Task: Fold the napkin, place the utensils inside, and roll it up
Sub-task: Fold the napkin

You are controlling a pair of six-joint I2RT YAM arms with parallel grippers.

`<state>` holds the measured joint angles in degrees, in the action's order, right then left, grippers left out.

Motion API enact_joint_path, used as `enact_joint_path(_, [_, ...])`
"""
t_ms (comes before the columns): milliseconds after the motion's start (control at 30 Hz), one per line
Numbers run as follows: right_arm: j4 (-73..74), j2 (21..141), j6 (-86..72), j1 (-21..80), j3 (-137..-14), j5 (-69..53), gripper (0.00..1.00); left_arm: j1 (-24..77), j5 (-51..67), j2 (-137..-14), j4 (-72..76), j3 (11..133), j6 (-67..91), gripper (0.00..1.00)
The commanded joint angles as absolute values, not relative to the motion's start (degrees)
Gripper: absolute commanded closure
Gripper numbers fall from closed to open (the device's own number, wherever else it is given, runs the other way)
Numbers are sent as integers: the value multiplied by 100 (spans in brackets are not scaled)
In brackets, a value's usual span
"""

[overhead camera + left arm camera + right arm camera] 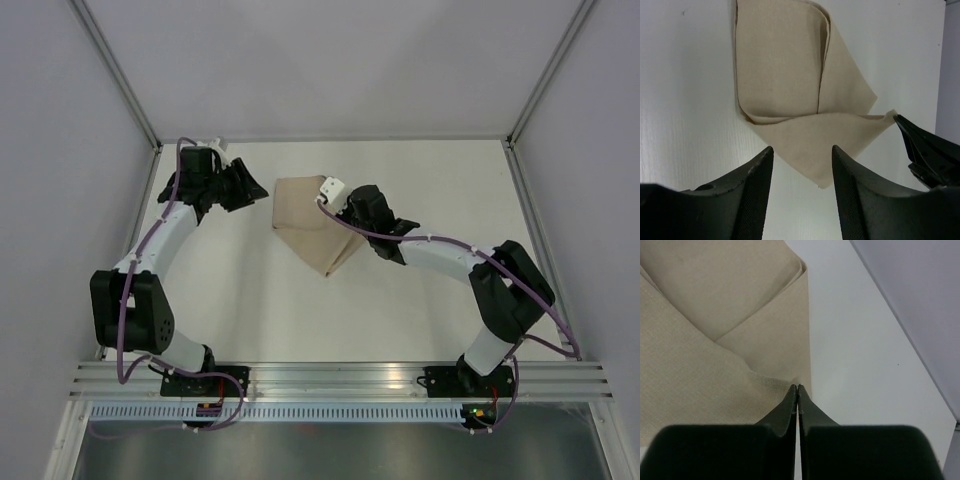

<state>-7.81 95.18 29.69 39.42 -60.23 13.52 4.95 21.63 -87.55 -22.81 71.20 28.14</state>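
Observation:
The tan napkin (pixel 312 225) lies partly folded in the middle of the white table, with one flap doubled over its far part (pixel 780 60). My right gripper (pixel 798 386) is shut on a hemmed corner of the napkin (pixel 715 365). That corner is drawn out to a point, seen from the left wrist at the right finger (pixel 925 150). My left gripper (pixel 802 148) stands open just left of the cloth (pixel 262 190), with a loose napkin corner (pixel 822 180) pointing between its fingers, untouched. The utensils are out of view.
Grey walls enclose the table on the left, back and right; the back wall (pixel 920 300) rises close behind the napkin. An aluminium rail (pixel 340 375) runs along the near edge by the arm bases. Bare white tabletop (pixel 250 300) surrounds the cloth.

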Motion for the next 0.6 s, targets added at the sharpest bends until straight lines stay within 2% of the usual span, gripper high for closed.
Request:
enact_joint_path(0, [-1063, 9808, 2997, 3780, -6003, 1266, 99, 536, 2636, -8403, -1680, 6751, 2646, 45])
enact_joint_path(567, [-564, 10792, 2523, 3226, -6538, 1090, 99, 1282, 3173, -7735, -35, 5468, 2470, 45])
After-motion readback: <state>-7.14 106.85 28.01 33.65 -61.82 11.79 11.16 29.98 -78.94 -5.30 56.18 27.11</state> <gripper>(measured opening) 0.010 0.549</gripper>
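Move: The right hand, shut on the raised tip of the napkin's near flap, is taking it to the napkin's right corner, about 7 cm right, 1 cm ahead and 12 cm below. The far fold end is some 14 cm ahead and 3 cm left of this hand, the near corner 11 cm back and 2 cm left. From the open left hand, the near corner is roughly 15 cm right, 16 cm back and 17 cm below. Right hand lowers the pinched flap some 9 cm towards the right corner; open left goes right and back. ##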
